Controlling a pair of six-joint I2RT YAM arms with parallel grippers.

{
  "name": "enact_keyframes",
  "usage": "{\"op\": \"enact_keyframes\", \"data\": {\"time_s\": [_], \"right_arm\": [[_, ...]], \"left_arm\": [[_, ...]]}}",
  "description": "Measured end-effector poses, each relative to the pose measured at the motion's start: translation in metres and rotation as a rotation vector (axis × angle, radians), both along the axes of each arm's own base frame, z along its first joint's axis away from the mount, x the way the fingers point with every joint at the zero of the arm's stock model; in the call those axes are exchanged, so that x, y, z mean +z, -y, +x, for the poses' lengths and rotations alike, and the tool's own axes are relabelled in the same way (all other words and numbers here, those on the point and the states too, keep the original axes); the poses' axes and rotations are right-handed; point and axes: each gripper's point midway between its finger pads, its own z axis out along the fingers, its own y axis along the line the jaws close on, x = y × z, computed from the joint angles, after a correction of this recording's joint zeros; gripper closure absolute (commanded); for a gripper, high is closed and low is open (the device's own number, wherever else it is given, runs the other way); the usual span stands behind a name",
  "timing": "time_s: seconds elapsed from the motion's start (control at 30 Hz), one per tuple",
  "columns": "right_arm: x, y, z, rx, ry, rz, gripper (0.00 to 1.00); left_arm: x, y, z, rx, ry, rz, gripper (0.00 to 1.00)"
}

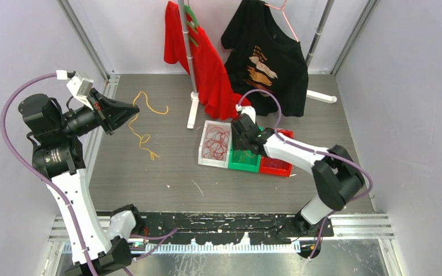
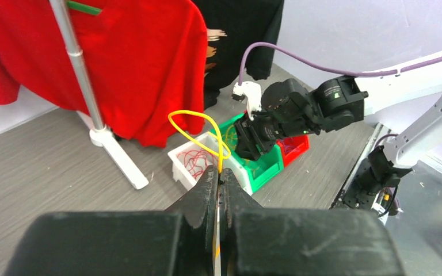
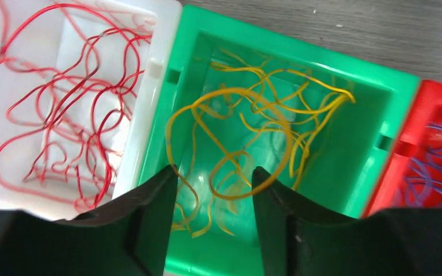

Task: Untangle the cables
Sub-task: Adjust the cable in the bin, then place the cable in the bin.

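My left gripper is raised over the table's left side and is shut on a yellow cable, which hangs in the air above the table. In the left wrist view this cable loops up from between the shut fingertips. My right gripper hovers over the green bin. It is open and nothing is pinched between its fingers. Loose yellow cables lie in the green bin below it. Red cables fill the white bin. Purple cables lie in the red bin.
The white bin, the green bin and the red bin stand side by side at mid-table. Behind them is a clothes rack with a white foot, a red shirt and a black shirt. Walls close both sides.
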Motion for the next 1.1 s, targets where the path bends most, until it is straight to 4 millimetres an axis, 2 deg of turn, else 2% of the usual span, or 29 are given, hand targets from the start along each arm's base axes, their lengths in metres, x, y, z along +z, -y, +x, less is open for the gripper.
{"op": "enact_keyframes", "data": {"time_s": [0.1,0.23,0.37,0.53,0.67,0.83,0.9,0.97,1.1], "right_arm": [[0.026,0.002,-0.006,0.019,0.035,0.026,0.34],[0.09,0.0,-0.016,0.067,0.142,0.132,0.21],[0.146,0.001,-0.028,0.13,0.249,0.22,0.17],[0.188,-0.01,-0.046,0.267,0.323,0.294,0.13],[0.216,-0.04,-0.073,0.463,0.387,0.371,0.0],[0.254,-0.1,-0.105,0.721,0.514,0.452,0.0],[0.262,-0.121,-0.113,0.796,0.564,0.475,0.0],[0.268,-0.142,-0.118,0.863,0.583,0.496,0.0],[0.278,-0.177,-0.111,0.938,0.597,0.548,0.0]], "left_arm": [[-0.004,0.005,-0.004,-0.027,-0.014,-0.022,1.0],[-0.021,0.018,-0.01,-0.081,-0.063,-0.054,1.0],[-0.032,0.024,-0.01,-0.11,-0.107,-0.073,1.0],[-0.039,0.03,-0.009,-0.135,-0.132,-0.079,1.0],[-0.054,0.034,-0.009,-0.143,-0.174,-0.083,1.0],[-0.068,0.04,-0.011,-0.159,-0.227,-0.082,1.0],[-0.071,0.043,-0.015,-0.176,-0.236,-0.077,1.0],[-0.076,0.045,-0.02,-0.196,-0.251,-0.07,1.0],[-0.085,0.048,-0.031,-0.23,-0.286,-0.055,1.0]]}}
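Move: The right gripper, half open, is just above the green bin, whose middle is about 2 cm ahead, 3 cm right and 3 cm below. Its next target, the yellow cable's pinched end in the left gripper, is roughly 30 cm left, 10 cm back and 35 cm higher. The white bin is some 8 cm left and 1 cm ahead, the red bin 13 cm right and level. From the left hand, the green bin is about 11 cm ahead, 32 cm right and 40 cm below. Lift the right gripper out of the green bin by some 28 cm, opening its fingers fully, and swing it about 18 cm left and 11 cm back, over the white bin's side, towards the yellow cable in the left gripper. Turn it counter-clockwise as its fingers come up towards level. Meanwhile keep the left fingers shut on that cable and lower it about 8 cm, easing right and slightly back, tipping the fingers down a little. ##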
